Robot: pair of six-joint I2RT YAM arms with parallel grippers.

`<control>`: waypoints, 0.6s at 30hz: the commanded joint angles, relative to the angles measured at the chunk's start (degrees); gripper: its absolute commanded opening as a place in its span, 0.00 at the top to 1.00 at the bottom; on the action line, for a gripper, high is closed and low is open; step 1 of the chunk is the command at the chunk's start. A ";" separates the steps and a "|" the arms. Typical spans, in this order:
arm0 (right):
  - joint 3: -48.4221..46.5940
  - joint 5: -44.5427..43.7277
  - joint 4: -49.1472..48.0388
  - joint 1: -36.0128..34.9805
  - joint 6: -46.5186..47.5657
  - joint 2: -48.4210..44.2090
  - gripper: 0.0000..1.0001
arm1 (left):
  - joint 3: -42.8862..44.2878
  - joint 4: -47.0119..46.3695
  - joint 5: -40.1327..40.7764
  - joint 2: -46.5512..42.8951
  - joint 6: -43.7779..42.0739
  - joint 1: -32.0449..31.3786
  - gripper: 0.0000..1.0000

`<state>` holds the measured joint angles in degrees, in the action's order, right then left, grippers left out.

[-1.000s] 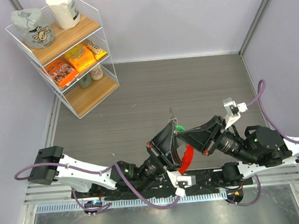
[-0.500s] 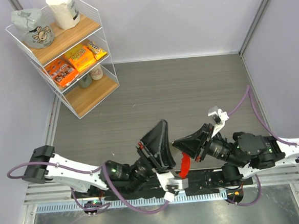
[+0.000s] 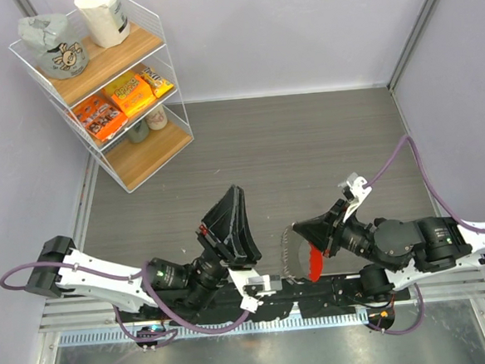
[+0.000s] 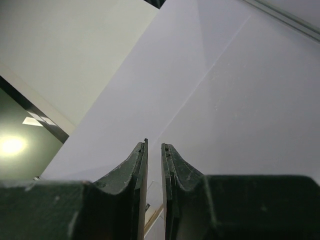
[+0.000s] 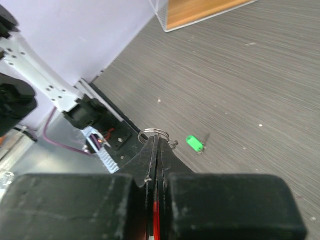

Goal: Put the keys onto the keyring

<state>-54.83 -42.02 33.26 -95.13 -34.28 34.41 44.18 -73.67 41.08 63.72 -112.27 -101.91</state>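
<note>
My right gripper [image 3: 297, 227] [image 5: 157, 137] is shut on the keyring [image 3: 315, 262], held above the near edge of the table. Its red arc hangs below the fingers and its silvery loop [image 5: 154, 133] sticks out past the fingertips. A green key [image 5: 195, 143] shows just right of that loop. It lies on the table. My left gripper [image 3: 234, 199] [image 4: 154, 145] stands apart to the left and points upward. Its jaws are open by a narrow gap with nothing between them. The black key is out of view.
A wire shelf [image 3: 111, 87] with snack packs and bags stands at the back left. Grey walls close in the wood-grain table [image 3: 306, 144]. The arms' base rail [image 3: 333, 290] and purple cables [image 3: 407, 158] run along the near edge.
The left gripper opened a little and drew back left, away from the right gripper. The right gripper moved nearer and lower with the keyring. The green key no longer sits between the two grippers.
</note>
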 commanded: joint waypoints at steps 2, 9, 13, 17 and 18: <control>-2.39 -6.66 7.78 -0.14 -4.30 0.39 0.95 | -2.08 -11.67 6.37 -2.37 4.33 -0.31 0.78; -1.25 -8.35 8.76 2.31 -4.30 3.99 0.95 | -5.42 -9.84 18.67 -8.08 17.67 -0.31 0.73; 0.24 -0.81 5.69 10.29 -0.45 5.57 0.95 | -8.32 16.61 22.82 -18.34 41.44 -0.22 0.75; 1.74 6.40 2.35 17.41 2.72 7.16 0.95 | -6.48 54.30 16.06 -30.74 73.91 0.48 0.76; 2.26 7.38 1.47 18.39 3.43 7.25 0.94 | -7.00 56.07 15.44 -33.38 75.95 0.48 0.76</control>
<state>-53.69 -41.32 40.80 -81.25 -34.44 40.73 36.27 -45.28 59.46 39.24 -67.11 -101.86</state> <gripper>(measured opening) 0.058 0.240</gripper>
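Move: The keys with the green tag lie loose on the table, about 3 cm ahead of the empty left hand, 2 cm to its left and some 46 cm below. The keyring, pinched in the right fingertips, is about 11 cm to the left hand's right, level with it and 15 cm lower. From the right hand the keys are some 4 cm ahead, 12 cm left and 31 cm down; the red strap hangs about 10 cm below, 2 cm back and 3 cm right. Downward first, then swinging out to the left and forward, the left hand sinks about 8 cm and moves 7 cm left, its upturned fingers tipping down towards level while staying slightly open. The right hand also comes down and forward, about 5 cm each way, closer to the height of the keys; its fingers dip and turn clockwise, still pinching the keyring. ##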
